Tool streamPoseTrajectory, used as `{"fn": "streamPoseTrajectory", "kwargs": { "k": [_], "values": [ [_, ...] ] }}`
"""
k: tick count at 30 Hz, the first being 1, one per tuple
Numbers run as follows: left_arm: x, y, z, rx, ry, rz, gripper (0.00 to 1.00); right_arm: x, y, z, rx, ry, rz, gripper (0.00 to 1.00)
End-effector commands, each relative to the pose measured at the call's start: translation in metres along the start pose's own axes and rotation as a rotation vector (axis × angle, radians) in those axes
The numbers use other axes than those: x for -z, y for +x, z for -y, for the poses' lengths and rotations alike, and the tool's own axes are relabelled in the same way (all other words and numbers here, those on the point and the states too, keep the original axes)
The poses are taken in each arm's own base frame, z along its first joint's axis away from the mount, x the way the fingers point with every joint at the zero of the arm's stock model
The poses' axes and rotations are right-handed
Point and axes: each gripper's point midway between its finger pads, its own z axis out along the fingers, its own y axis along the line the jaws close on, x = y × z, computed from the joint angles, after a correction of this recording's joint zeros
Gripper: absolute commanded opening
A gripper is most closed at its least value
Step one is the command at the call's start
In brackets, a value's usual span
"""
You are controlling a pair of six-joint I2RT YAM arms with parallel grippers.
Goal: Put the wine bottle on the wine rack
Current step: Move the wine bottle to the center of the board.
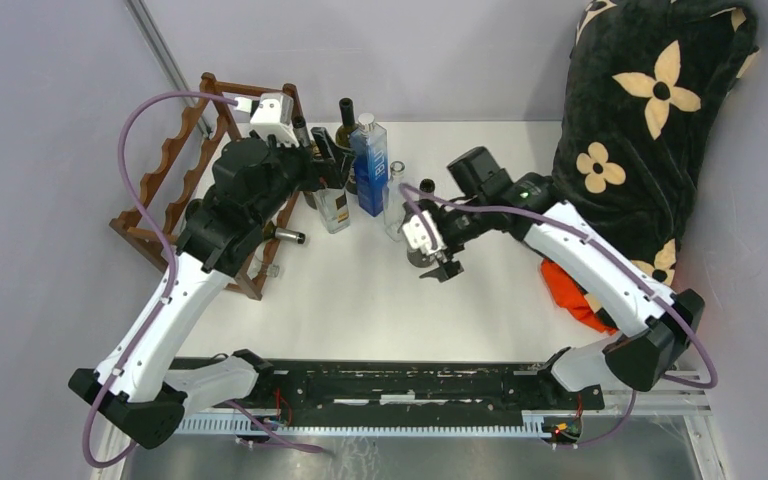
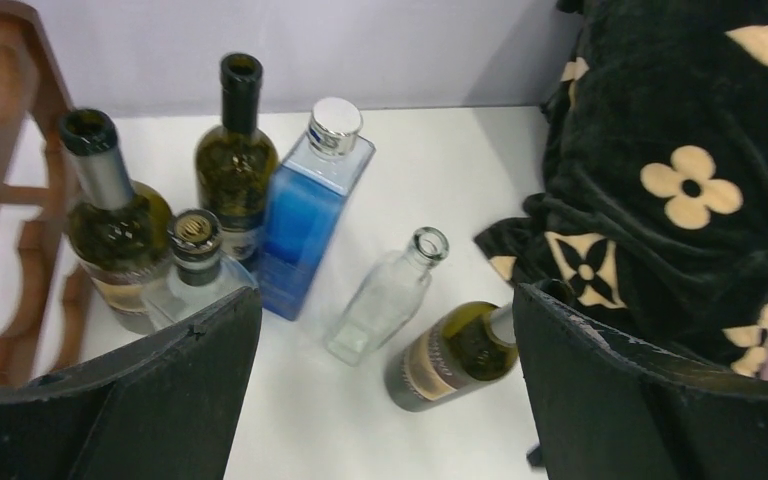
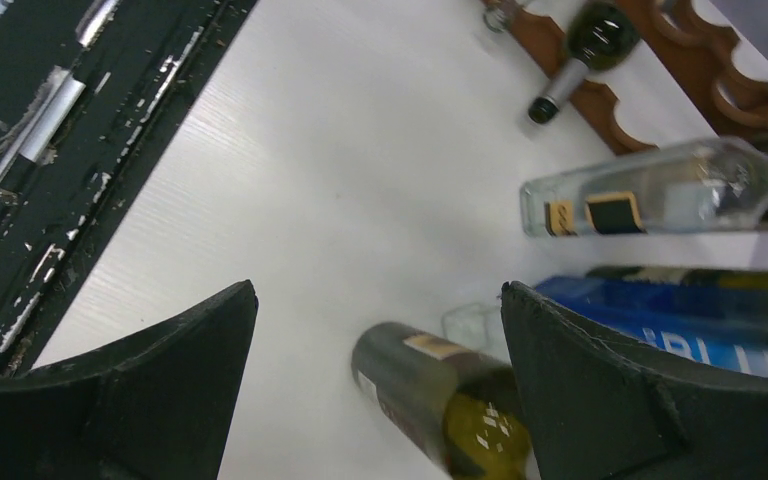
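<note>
The dark wooden wine rack (image 1: 165, 185) stands at the table's left, its frame also at the left edge of the left wrist view (image 2: 22, 110). Two bottles lie on the rack's lower rail. An olive-green wine bottle (image 3: 440, 400) with a tan and grey label stands under my right gripper (image 3: 379, 288), which is open, its fingers apart from the glass. In the left wrist view that bottle (image 2: 455, 355) is on the right, its neck hidden behind my finger. My left gripper (image 2: 388, 292) hangs open beside the rack, facing the bottle cluster, holding nothing.
Between the arms stand a green bottle (image 2: 235, 165), a blue square bottle (image 2: 310, 215), a foil-necked olive bottle (image 2: 110, 215), a clear dark-capped bottle (image 2: 195, 265) and a small clear bottle (image 2: 385, 295). A black flowered blanket (image 1: 650, 120) fills the right; an orange cloth (image 1: 570, 290) lies below it.
</note>
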Motion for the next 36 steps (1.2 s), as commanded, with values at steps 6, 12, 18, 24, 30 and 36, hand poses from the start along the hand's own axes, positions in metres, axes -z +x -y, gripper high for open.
{"fn": "streamPoseTrajectory", "kwargs": {
  "k": [6, 12, 18, 24, 30, 36],
  "values": [
    [0.012, -0.002, 0.018, 0.215, 0.082, 0.029, 1.0, 0.07, -0.017, 0.023, -0.095, 0.22, 0.067, 0.98],
    [0.018, -0.006, 0.015, 0.192, 0.074, 0.048, 1.0, 0.106, -0.01, 0.035, -0.187, 0.363, 0.1, 0.98],
    [0.02, -0.01, 0.01, 0.14, 0.052, 0.055, 1.0, 0.123, -0.004, 0.037, -0.186, 0.505, 0.087, 0.98],
    [0.022, -0.009, 0.009, 0.124, 0.051, 0.055, 1.0, 0.147, -0.002, 0.05, -0.159, 0.787, 0.108, 0.98],
    [0.024, -0.007, 0.01, 0.133, 0.064, 0.065, 1.0, 0.14, 0.011, 0.05, -0.294, 0.833, 0.161, 0.98],
    [0.029, -0.004, 0.011, 0.14, 0.079, 0.067, 1.0, 0.131, 0.037, 0.052, -0.42, 0.856, 0.134, 0.98]
  ]
}}
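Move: Standing on the table, the green wine bottle is about 9 cm ahead of the right hand and nearly in line with it sideways, its middle some 10 cm below. The small clear bottle stands roughly 6 cm farther out than the wine bottle and 6 cm to its left. The blue bottle is about 12 cm beyond the wine bottle and 12 cm left of it. From the left hand the wine bottle lies some 17 cm to the right, level fore-and-aft, about 27 cm below. Swing the empty right gripper about 9 cm to the right and 7 cm forward, lifting it some 6 cm, mostly early on, so it comes round to the wine bottle's right side. Meanwhile turn the wrist some 40 degrees clockwise and raise the fingers' aim, jaws wide open and touching nothing. Ease the open left gripper back about 2.5 cm, rolling its left side down slightly. ##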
